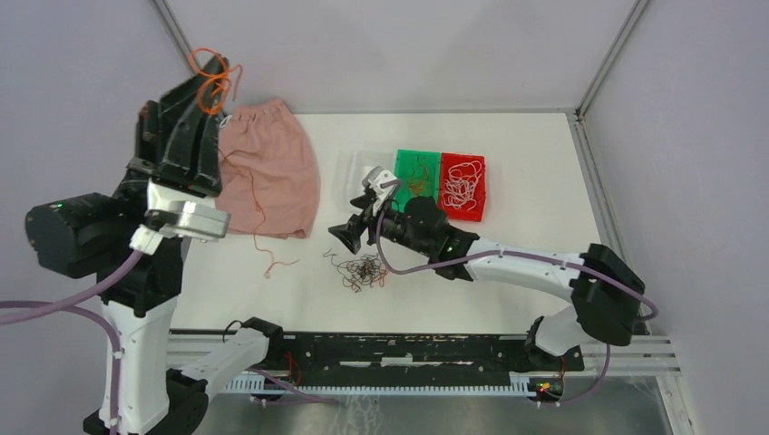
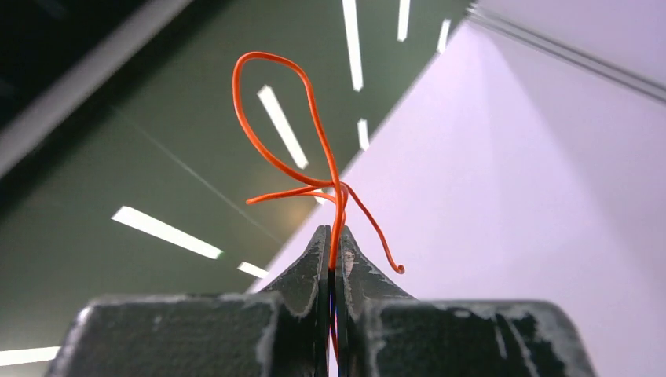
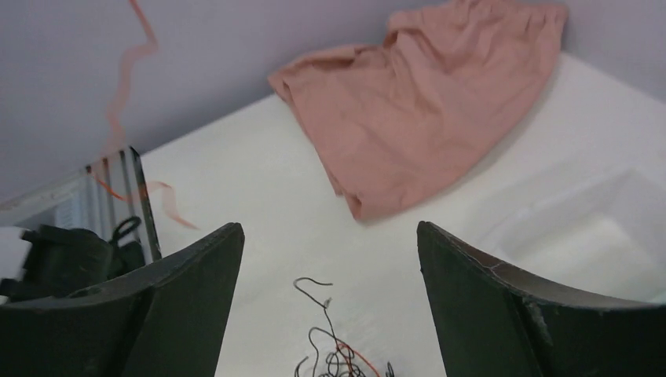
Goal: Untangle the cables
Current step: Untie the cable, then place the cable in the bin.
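My left gripper (image 1: pixel 216 71) is raised high at the back left, shut on an orange-red cable (image 2: pixel 276 161) that loops above the fingertips. A thin strand of it (image 1: pixel 258 213) trails down over the pink cloth to the table. A small tangle of black cables with a bit of orange-red (image 1: pixel 360 270) lies at the table's middle. My right gripper (image 1: pixel 345 239) hovers just behind and to the left of that clump, open, with nothing between its fingers. In the right wrist view the tangle (image 3: pixel 339 355) shows low between the spread fingers (image 3: pixel 196 275).
A pink cloth (image 1: pixel 272 168) lies at the back left of the table. A green tray (image 1: pixel 403 161) and a red tray (image 1: pixel 479 210) holding white cables (image 1: pixel 461 186) sit side by side at the back centre, beside a clear container (image 1: pixel 352 168).
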Available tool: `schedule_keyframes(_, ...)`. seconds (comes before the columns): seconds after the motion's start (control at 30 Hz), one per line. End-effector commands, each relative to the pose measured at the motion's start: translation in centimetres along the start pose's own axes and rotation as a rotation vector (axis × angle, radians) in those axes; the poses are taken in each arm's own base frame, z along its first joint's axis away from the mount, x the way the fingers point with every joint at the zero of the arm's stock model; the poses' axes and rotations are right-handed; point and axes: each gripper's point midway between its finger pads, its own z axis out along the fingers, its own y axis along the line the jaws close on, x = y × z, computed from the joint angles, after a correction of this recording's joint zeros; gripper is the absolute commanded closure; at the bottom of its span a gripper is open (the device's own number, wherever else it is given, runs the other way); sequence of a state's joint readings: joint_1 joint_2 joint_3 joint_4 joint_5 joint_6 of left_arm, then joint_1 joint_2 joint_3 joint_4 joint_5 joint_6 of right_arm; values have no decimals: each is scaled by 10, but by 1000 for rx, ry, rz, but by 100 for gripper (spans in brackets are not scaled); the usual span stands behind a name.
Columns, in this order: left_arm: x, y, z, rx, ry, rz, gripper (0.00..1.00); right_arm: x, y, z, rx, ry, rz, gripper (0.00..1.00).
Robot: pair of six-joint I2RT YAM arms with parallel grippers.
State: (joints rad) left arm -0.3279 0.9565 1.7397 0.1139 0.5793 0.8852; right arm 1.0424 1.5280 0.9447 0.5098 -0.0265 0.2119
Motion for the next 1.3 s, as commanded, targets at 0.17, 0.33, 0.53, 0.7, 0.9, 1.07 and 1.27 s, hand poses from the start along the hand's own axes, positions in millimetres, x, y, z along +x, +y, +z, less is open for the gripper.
schedule_keyframes(0.17,21,-77,-20,174,50,-236,97,-130,50,-33,-208,-221,-97,12)
schedule_keyframes(0.33,23,-89,-29,192,68,-260,97,-150,69,-28,-304,-240,-74,12)
schedule_keyframes(0.53,21,-91,-32,193,68,-278,97,-138,60,0,-262,-162,-106,17)
schedule_keyframes(0.7,20,-90,-31,189,67,-302,97,-133,57,22,-249,-119,-106,29)
schedule_keyframes(0.9,18,-86,-32,170,74,-331,97,-137,53,40,-228,-90,-72,90)
schedule_keyframes(1.07,15,-82,-36,151,81,-346,97,-156,35,38,-190,-157,17,99)
schedule_keyframes(1.27,21,-96,-51,151,142,-416,97,-183,-6,23,-107,-214,104,100)
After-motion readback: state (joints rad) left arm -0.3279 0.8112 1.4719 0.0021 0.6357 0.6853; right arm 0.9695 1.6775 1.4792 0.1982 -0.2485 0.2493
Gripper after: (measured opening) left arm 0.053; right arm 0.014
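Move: Hanging free from the left fingers, which hold the orange cable's looped end, the orange strand has its middle some 30 cm below the left hand and almost straight under it. From the open right hand this strand is about 9 cm back, 12 cm left and 15 cm up. The tangled pile lies some 22 cm below the right hand, 2 cm back and 3 cm right; the clear bin 17 cm ahead, 4 cm right; the pink cloth 19 cm ahead, 19 cm left. Rising about 14 cm off the pile with open fingers and drifting slightly back, the right hand then swings some 6 cm left, sinks a little, and shuts its fingers on the hanging orange strand, then eases forward and right with it. The left hand keeps its pinch on the looped end and quickly lowers it about 10 cm, tipping some 20 degrees. ##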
